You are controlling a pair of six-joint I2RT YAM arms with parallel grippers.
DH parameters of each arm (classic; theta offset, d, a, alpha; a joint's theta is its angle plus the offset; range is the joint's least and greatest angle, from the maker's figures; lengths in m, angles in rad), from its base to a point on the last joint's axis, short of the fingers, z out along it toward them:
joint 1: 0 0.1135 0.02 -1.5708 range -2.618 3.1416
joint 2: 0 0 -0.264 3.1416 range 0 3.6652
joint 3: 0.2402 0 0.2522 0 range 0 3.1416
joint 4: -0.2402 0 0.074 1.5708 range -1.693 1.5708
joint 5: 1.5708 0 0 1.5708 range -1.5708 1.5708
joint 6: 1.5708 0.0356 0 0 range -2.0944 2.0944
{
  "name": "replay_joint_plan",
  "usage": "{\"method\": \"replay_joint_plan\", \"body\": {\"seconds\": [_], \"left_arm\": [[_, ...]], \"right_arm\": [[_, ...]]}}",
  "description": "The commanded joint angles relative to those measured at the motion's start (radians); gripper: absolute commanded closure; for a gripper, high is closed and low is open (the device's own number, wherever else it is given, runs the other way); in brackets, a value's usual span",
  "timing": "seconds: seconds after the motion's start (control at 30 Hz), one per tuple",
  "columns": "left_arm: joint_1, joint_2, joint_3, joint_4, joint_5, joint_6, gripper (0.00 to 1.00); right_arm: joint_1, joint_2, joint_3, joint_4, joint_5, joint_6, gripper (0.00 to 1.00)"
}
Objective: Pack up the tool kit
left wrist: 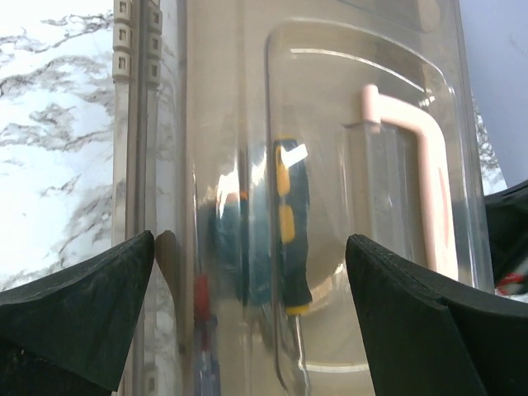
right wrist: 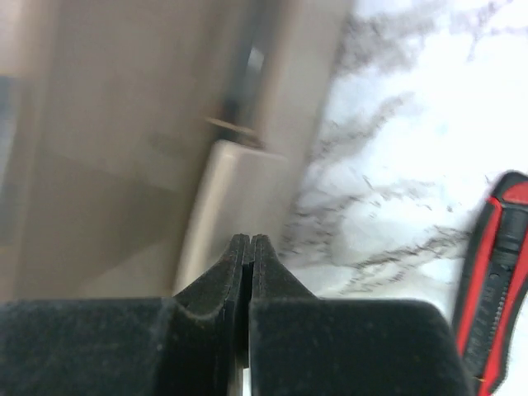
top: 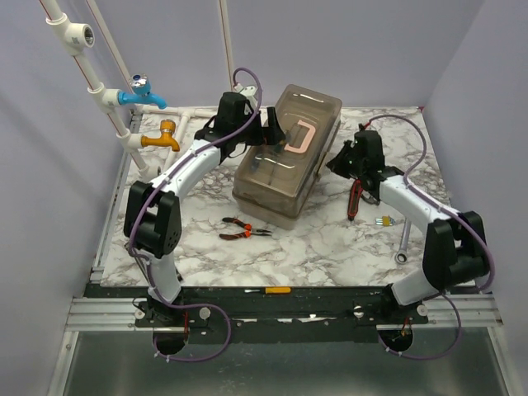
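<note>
The tool kit's beige-grey toolbox [top: 285, 169] stands mid-table with its smoky lid [left wrist: 330, 99] down and the pink handle [top: 299, 137] lying on top. My left gripper [top: 275, 134] hovers over the lid's left part, open, with nothing between its fingers [left wrist: 82, 313]. Through the lid I see a dark screwdriver with yellow bands [left wrist: 290, 231] beside the pink handle [left wrist: 417, 165]. My right gripper [top: 337, 162] is shut and empty, its tips [right wrist: 249, 241] close to the box's right side wall [right wrist: 124, 124]. I cannot tell whether they touch it.
Red-handled pliers [top: 244, 229] lie in front of the box. A red and black tool [top: 355, 199] [right wrist: 495, 289], a small yellow piece [top: 384, 221] and a wrench [top: 403, 244] lie by the right arm. A yellow-handled screwdriver [top: 275, 290] rests on the near rail. White pipes with a blue tap [top: 142, 97] and an orange tap [top: 161, 139] stand at left.
</note>
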Motion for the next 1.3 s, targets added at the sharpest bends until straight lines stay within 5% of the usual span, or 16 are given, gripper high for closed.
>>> {"method": "replay_joint_plan", "body": {"seconds": [0.0,0.43,0.5,0.57,0.63,0.93,1.1,1.27], "left_arm": [[-0.059,-0.163,-0.040,-0.074,0.010,0.005,0.01],[-0.036,-0.682,-0.539,0.132,-0.397,0.005,0.02],[-0.012,-0.771,-0.644,0.173,-0.465,-0.001,0.02],[0.030,-0.851,-0.744,0.208,-0.507,-0.013,0.02],[0.076,-0.913,-0.833,0.227,-0.525,-0.034,0.01],[0.139,-0.930,-1.071,0.380,-0.500,-0.005,0.02],[0.230,-0.759,-1.026,0.413,-0.429,0.084,0.02],[0.260,-0.761,-1.046,0.542,-0.424,0.189,0.01]], "right_arm": [[0.019,-0.156,0.007,0.066,0.125,-0.048,0.98],[0.019,-0.363,-0.053,0.119,0.472,-0.156,0.87],[0.019,-0.384,-0.093,0.188,0.516,-0.198,0.67],[0.019,-0.412,-0.156,0.279,0.519,-0.277,0.25],[0.019,-0.424,-0.207,0.340,0.605,-0.267,0.01],[0.006,-0.432,-0.370,0.576,0.582,-0.365,0.00],[-0.011,-0.425,-0.539,0.851,0.540,-0.414,0.00],[-0.087,-0.402,-0.708,1.181,0.411,-0.458,0.04]]}}
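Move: The closed toolbox has its middle about 1 cm back, 3 cm right and 10 cm below the left hand, which is at its lid. Its pink handle is level with that hand, some 5 cm right and 2 cm lower; the pliers lie about 19 cm back, 8 cm left and 21 cm down. From the right hand, the toolbox's middle is some 4 cm ahead, 14 cm left and 2 cm lower, the knife 4 cm back, 7 cm right and 11 cm down. The toolbox is released from both sides. The left hand, staying wide open, comes up off the lid and back some 10 cm, then sweeps over 20 cm left and sinks beside the box, turning counter-clockwise. The shut right fingers rise about 14 cm beside the latch, then go right, sinking, as they spread fully and the wrist tips up and turns clockwise. ##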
